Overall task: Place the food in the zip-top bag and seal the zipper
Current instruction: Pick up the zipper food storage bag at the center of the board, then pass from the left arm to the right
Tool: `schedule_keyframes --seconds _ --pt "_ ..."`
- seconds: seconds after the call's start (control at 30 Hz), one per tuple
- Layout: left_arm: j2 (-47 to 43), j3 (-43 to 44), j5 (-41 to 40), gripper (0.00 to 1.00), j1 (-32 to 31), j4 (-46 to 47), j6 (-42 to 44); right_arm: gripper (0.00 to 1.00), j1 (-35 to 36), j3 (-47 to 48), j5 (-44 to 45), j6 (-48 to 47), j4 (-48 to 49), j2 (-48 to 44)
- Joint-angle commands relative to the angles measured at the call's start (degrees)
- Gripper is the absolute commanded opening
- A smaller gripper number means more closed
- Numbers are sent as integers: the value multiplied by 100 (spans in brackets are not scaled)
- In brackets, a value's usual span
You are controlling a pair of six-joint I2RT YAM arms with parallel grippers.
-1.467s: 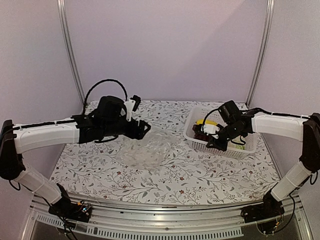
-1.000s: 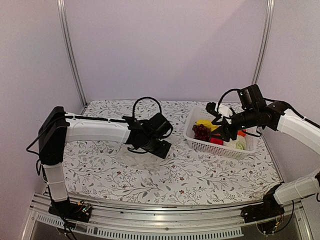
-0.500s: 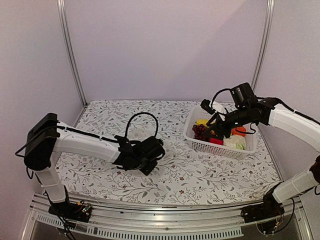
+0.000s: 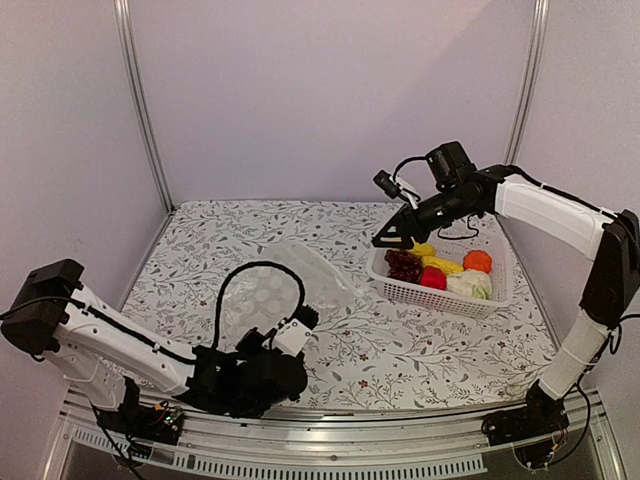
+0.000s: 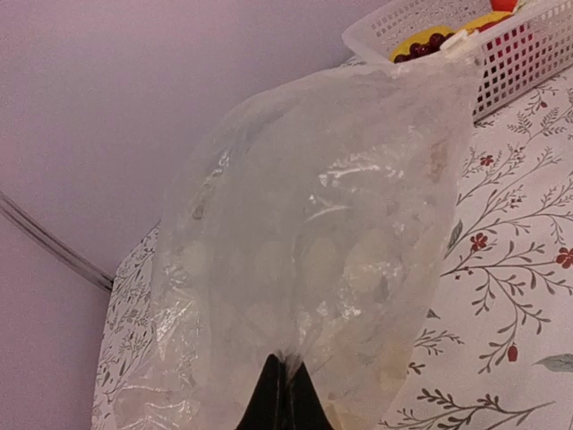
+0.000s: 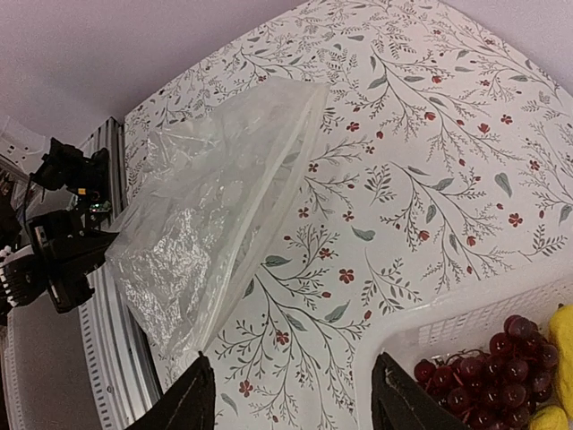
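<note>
The clear zip-top bag (image 4: 280,290) is held up, spread out, over the flowered table, left of the basket. My left gripper (image 5: 285,365) is low at the near edge and shut on the bag's (image 5: 313,242) near rim. The zipper (image 6: 273,193) is a pale strip along the bag's (image 6: 206,215) side that faces the basket. The food sits in the white basket (image 4: 400,287): grape bunch (image 4: 403,265), red pepper (image 4: 432,278), yellow pieces (image 4: 441,263), cabbage (image 4: 470,286), orange fruit (image 4: 477,261). My right gripper (image 4: 390,238) hovers open over the basket's left end, holding nothing.
Metal frame posts (image 4: 140,100) stand at the back corners. A slotted aluminium rail (image 4: 320,450) runs along the near edge. The left arm's black cable (image 4: 240,285) loops over the bag. Bare flowered tablecloth (image 4: 430,340) stretches in front of the basket.
My left arm has swung back to the near edge and its jaws have shut on the bag's rim. The right gripper has risen out of the basket and moved left, still open.
</note>
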Motion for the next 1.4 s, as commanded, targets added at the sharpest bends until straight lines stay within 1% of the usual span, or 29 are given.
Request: schedule_keyframes --seconds 0.0,0.07,0.1,0.13,0.17,0.23,0.27,0.3,0.33,0.4,0.5,0.57,0.63,0.73,0.83,0.87,0.93,0.97,1.0,1.03,1.07,1.1,1.17,1.23,1.27,1.3,1.37 --pt "414 119 -1402 0 -331 955 140 59 26 307 -924 624 -566 499" --pt "566 287 -1676 0 -436 572 -478 59 30 231 -884 701 -568 605" --pt "654 468 -1839 0 -486 -19 -1136 59 30 200 -829 720 -556 640" --pt "761 721 -1995 0 -544 -1530 -2070 59 30 178 -802 767 -558 703" --pt "942 1106 -2128 0 -590 -2959 -3556 59 30 166 -849 787 -566 746" --pt "1548 1933 -2307 0 -673 -6631 -7066 59 43 183 -1090 826 -586 893" --pt "2016 2331 -2356 0 -680 -8418 -9018 59 58 215 -1250 844 -588 938" --pt "2424 2593 -2482 0 -694 -9008 -9429 59 81 270 -1365 849 -595 1004" --pt "2892 2817 -2565 0 -741 -9086 -9174 59 123 343 -1470 869 -609 1091" --pt "3321 3079 -2741 0 -914 -9104 -8931 59 219 560 -1602 843 -676 1222" --pt "3487 3583 -2743 0 -1044 -9106 -8587 58 285 842 -1894 739 -768 1379" --pt "3155 3812 -2687 0 -1046 -9103 -8383 57 285 965 -1798 674 -848 1464" --pt "2548 4056 -2539 0 -956 -9097 -8145 57 254 1005 -1618 606 -851 1381" --pt "1617 4387 -2375 0 -774 -9090 -7739 58 85 1079 -1579 551 -845 1126" --pt "934 4823 -2224 0 -551 -9091 -7036 59 -75 1154 -1384 475 -805 826" --pt "787 5116 -1988 0 -419 -9096 -6722 60 -130 1157 -1377 458 -771 722" --pt "538 5398 -1729 0 -180 -9029 -6206 60 -235 1193 -1349 442 -743 551" --pt "395 5475 -1615 0 -112 -8754 -5735 60 -280 1217 -1352 416 -742 490" --pt "216 5449 -1481 0 -23 -8107 -4941 60 -307 1233 -1344 336 -746 415" --pt "-13 5301 -1158 0 96 -7215 -3776 60 -319 1236 -1276 234 -724 362" --pt "-259 4965 -593 0 263 -6236 -2804 60 -321 1218 -1199 30 -642 250" --pt "-521 4758 -149 0 431 -5498 -2011 60 -321 1181 -1147 -130 -569 156" --pt "-919 4491 636 0 726 -4675 -1428 60 -321 1057 -1149 -530 -376 -56" --pt "-1339 4217 1625 0 945 -3835 -730 60 -315 715 -1197 -965 -46 -297" --pt "-1459 4158 2061 0 1020 -3566 -517 60 -313 506 -1157 -1221 194 -493" --pt "-1544 4161 2505 0 1134 -3512 -395 60 -312 334 -1151 -1320 435 -612" --pt "-1595 4308 3149 0 1309 -3687 -367 60 -304 56 -1196 -1574 766 -868"
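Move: The left fingers are already shut on the near edge of the bag, whose middle lies about 13 cm ahead, 3 cm to the right and some 5 cm below that hand. From the same hand, the basket is roughly 23 cm ahead and 40 cm right, with the grapes 22 cm ahead and 31 cm right, both about 9 cm lower. From the open right hand, the bag's middle is some 22 cm left, 3 cm back and 14 cm below. Keeping its pinch on the bag, the left hand first dips about 4 cm while drawing back and to its right, then swings it quickly up over the table, some 27 cm from the low point, easing forward about 8 cm and rolling its left side down. The right hand, empty and half open, sinks about 5 cm, shifting left and slightly back, then returns to the right and rises to some 8 cm above its start, its fingers touching nothing by then. ##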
